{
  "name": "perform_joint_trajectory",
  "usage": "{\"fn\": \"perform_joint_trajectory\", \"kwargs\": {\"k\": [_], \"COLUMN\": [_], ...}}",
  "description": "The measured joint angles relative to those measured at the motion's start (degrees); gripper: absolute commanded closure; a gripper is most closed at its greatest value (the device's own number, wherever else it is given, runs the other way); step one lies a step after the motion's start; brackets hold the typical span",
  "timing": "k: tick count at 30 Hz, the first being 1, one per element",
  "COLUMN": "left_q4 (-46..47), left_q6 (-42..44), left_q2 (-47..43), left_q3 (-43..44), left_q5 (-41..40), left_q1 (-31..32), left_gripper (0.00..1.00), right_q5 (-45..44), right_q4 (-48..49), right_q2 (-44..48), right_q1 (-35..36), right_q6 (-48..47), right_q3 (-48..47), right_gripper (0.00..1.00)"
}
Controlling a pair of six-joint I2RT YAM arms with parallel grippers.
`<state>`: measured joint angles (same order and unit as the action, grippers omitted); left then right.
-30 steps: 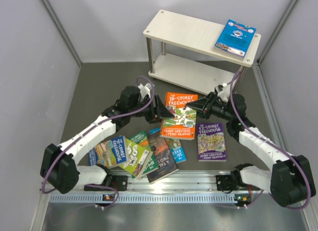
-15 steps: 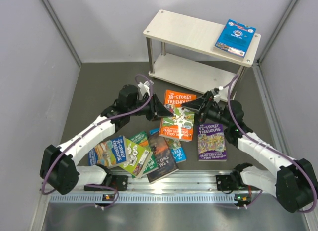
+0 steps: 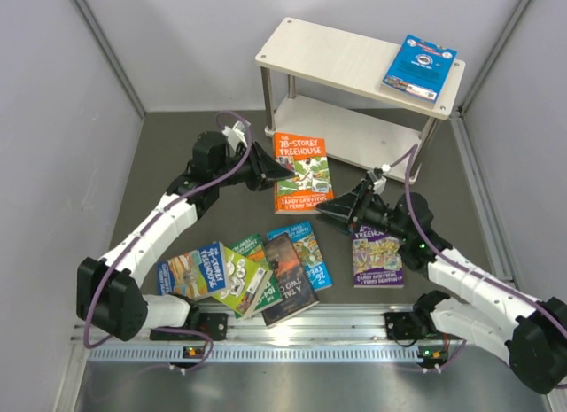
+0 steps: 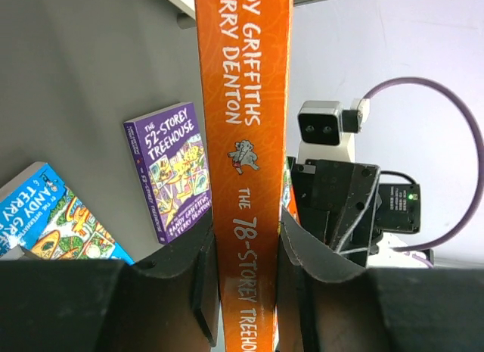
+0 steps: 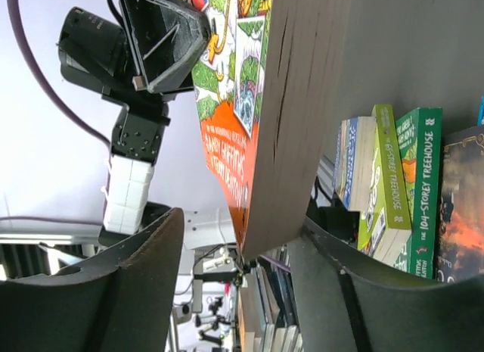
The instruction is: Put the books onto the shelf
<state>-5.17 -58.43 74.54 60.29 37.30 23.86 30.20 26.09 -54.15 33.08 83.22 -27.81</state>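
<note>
An orange "78-Storey Treehouse" book (image 3: 301,168) hangs tilted in front of the shelf (image 3: 345,58), off the floor. My left gripper (image 3: 268,170) is shut on its spine (image 4: 246,140), which runs straight between the jaws (image 4: 246,269). My right gripper (image 3: 330,210) stands open just below the book's near corner. Its page edge (image 5: 291,102) lies between the spread fingers, close to the right one. A blue book (image 3: 420,66) lies on the shelf's top board. A purple book (image 3: 376,257) and a fanned pile of books (image 3: 252,275) rest on the floor.
The shelf's lower board (image 3: 341,133) sits behind the lifted book, with silver posts (image 3: 270,102) at the corners. Grey walls close in on both sides. A metal rail (image 3: 301,328) runs along the near edge by the arm bases.
My left gripper shut on the orange book and raised it toward the shelf. My right gripper opened, let the book go and drew back toward the near side.
</note>
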Motion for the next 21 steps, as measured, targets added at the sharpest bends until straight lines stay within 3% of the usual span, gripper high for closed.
{"fn": "perform_joint_trajectory", "kwargs": {"k": [10, 16, 17, 19, 21], "left_q4": [0.26, 1.86, 1.99, 2.51, 3.02], "left_q6": [-0.11, -2.38, -2.64, -3.06, -3.02], "left_q2": [-0.11, -0.17, -0.15, -0.17, -0.22], "left_q3": [-1.75, -4.63, -4.72, -4.83, -4.96], "left_q5": [2.08, 3.39, 3.65, 4.09, 4.07], "left_q1": [-0.52, -0.52, -0.52, -0.52, -0.55], "left_gripper": [1.0, 1.0, 1.0, 1.0, 1.0], "right_q5": [-4.28, -6.49, -6.8, -7.34, -7.65], "right_q4": [-2.49, -4.28, -4.55, -4.66, -4.68], "right_q2": [1.84, -0.04, -0.09, -0.31, -0.7], "right_q1": [0.2, 0.55, 0.57, 0.57, 0.57], "right_q6": [-0.37, -1.25, -1.29, -1.79, -1.88], "right_q3": [1.25, 1.22, 1.22, 1.2, 1.14], "right_gripper": [0.43, 0.48, 0.58, 0.66, 0.83]}}
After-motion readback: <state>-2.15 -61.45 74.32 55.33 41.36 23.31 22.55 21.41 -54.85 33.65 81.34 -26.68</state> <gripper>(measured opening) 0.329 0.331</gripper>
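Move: The orange book hangs in the left hand, held by its spine, its middle about 5 cm to that hand's right and level with it. From the open right hand its middle is some 8 cm ahead and 5 cm left. Roughly 22 cm below the right hand, the light-blue book lies 4 cm left and 2 cm back, the purple book 18 cm right and 3 cm back, the dark book 8 cm left and 10 cm back. Right hand sinks about 3 cm, eases forward and pinches the orange book's page edge; left lowers it 2 cm. ##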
